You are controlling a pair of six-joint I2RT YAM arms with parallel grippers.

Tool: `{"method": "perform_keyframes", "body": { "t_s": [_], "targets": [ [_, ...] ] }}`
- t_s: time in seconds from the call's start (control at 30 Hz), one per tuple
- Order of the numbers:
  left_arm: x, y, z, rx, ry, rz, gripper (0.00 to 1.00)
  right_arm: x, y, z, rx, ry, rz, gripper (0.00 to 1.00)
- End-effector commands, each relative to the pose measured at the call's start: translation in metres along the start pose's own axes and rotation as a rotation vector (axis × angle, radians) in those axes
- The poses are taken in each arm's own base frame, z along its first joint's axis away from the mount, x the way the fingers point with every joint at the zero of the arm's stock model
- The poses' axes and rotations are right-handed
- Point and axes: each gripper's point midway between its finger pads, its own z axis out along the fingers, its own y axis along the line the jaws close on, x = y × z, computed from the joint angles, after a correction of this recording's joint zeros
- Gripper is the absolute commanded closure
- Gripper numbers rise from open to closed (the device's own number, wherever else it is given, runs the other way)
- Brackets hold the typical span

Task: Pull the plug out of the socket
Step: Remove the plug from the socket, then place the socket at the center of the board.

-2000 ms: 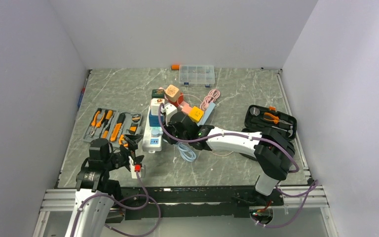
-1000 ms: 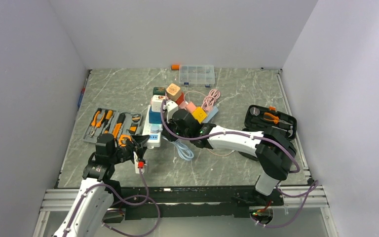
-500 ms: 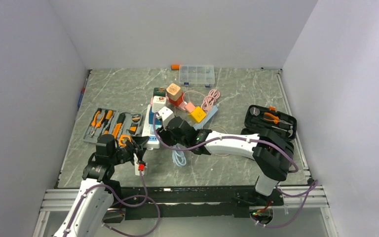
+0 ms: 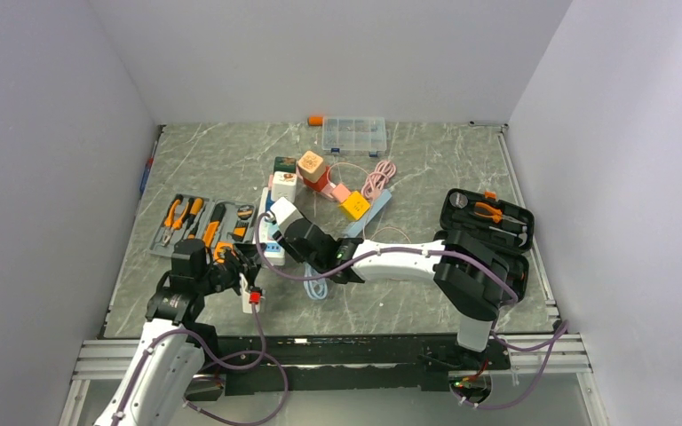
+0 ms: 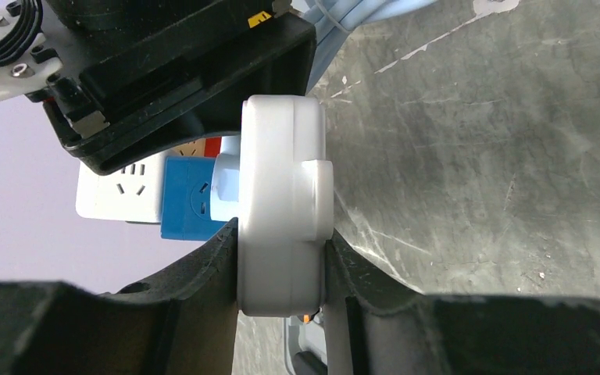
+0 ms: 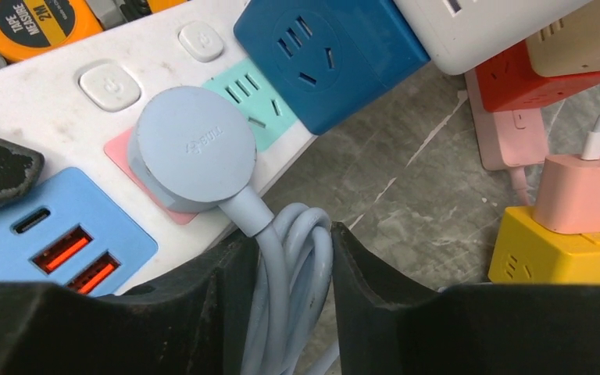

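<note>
The socket is a long white power strip [image 6: 47, 101] with blue, green and pink faces. It also shows in the top view [image 4: 269, 247]. A round pale blue plug [image 6: 191, 148] sits in its pink outlet, next to a dark blue cube adapter [image 6: 328, 55]. My right gripper [image 6: 291, 269] is shut on the plug's bundled pale blue cable [image 6: 301, 250], just below the plug. It covers the strip's middle in the top view [image 4: 289, 240]. My left gripper [image 5: 281, 246] is shut on the strip's white end [image 5: 281, 180]; in the top view [image 4: 247, 266] that is the near end.
A grey tool tray [image 4: 197, 226] with orange-handled tools lies left of the strip. Cube adapters [image 4: 313, 166], a yellow cube [image 6: 562, 254] with a pink charger [image 6: 586, 191] and a pink cable [image 4: 377, 182] crowd the far side. A black tool case [image 4: 487, 215] sits right, a clear organiser box [image 4: 353, 135] at the back.
My left gripper moved up from the front edge and closed on the strip's near end. My right gripper slid left and nearer along the strip.
</note>
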Motion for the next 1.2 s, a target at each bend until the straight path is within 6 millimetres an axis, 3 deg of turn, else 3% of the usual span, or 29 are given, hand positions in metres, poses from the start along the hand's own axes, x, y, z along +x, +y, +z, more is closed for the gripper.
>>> {"method": "perform_keyframes", "body": {
  "t_s": [0.0, 0.1, 0.23, 0.53, 0.87, 1.07, 1.17],
  "targets": [
    [-0.023, 0.015, -0.003, -0.006, -0.088, 0.011, 0.81, -0.052, 0.01, 0.0, 0.005, -0.156, 0.046, 0.62],
    [-0.024, 0.003, -0.004, 0.05, -0.09, 0.024, 0.82, -0.063, 0.001, -0.005, 0.047, -0.194, 0.075, 0.7],
    [-0.027, -0.029, -0.012, 0.226, -0.08, 0.024, 0.85, -0.077, -0.013, -0.015, 0.094, -0.248, 0.106, 0.79],
    [-0.023, -0.053, -0.013, 0.279, -0.064, 0.095, 0.92, -0.081, -0.028, -0.021, 0.164, -0.28, 0.145, 0.99],
    [-0.015, -0.077, -0.012, 0.295, -0.034, 0.064, 0.94, -0.062, -0.064, -0.025, 0.205, -0.256, 0.291, 1.0],
    [-0.009, -0.091, -0.009, 0.279, -0.016, 0.058, 0.95, -0.051, -0.059, -0.021, 0.146, -0.229, 0.355, 1.0],
    [-0.008, -0.089, -0.007, 0.264, -0.013, 0.039, 0.95, -0.043, -0.055, -0.02, 0.139, -0.211, 0.345, 1.0]
  ]
}}
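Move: The blue plug sits in the strip's pink socket about 3 cm left and 1 cm ahead of the right fingers, level with them, the cable between the pads. From the right hand, the USB ports are 3 cm back and 2 cm left; the blue adapter is 7 cm ahead and 2 cm left; the white adapter is 10 cm straight ahead. The left hand grips the strip's near end, the plug 4 cm ahead, 3 cm right and slightly above. The right fingers close on the cable just behind the plug and hold, rising a centimetre with a slight leftward drift before drawing back and down about 2 cm; then they break forward, up and right by some 5 cm. The left hand keeps its grip on the strip's end, easing back about 3 cm and sinking 3.5 cm as it rolls some 15 degrees, left side rising. ##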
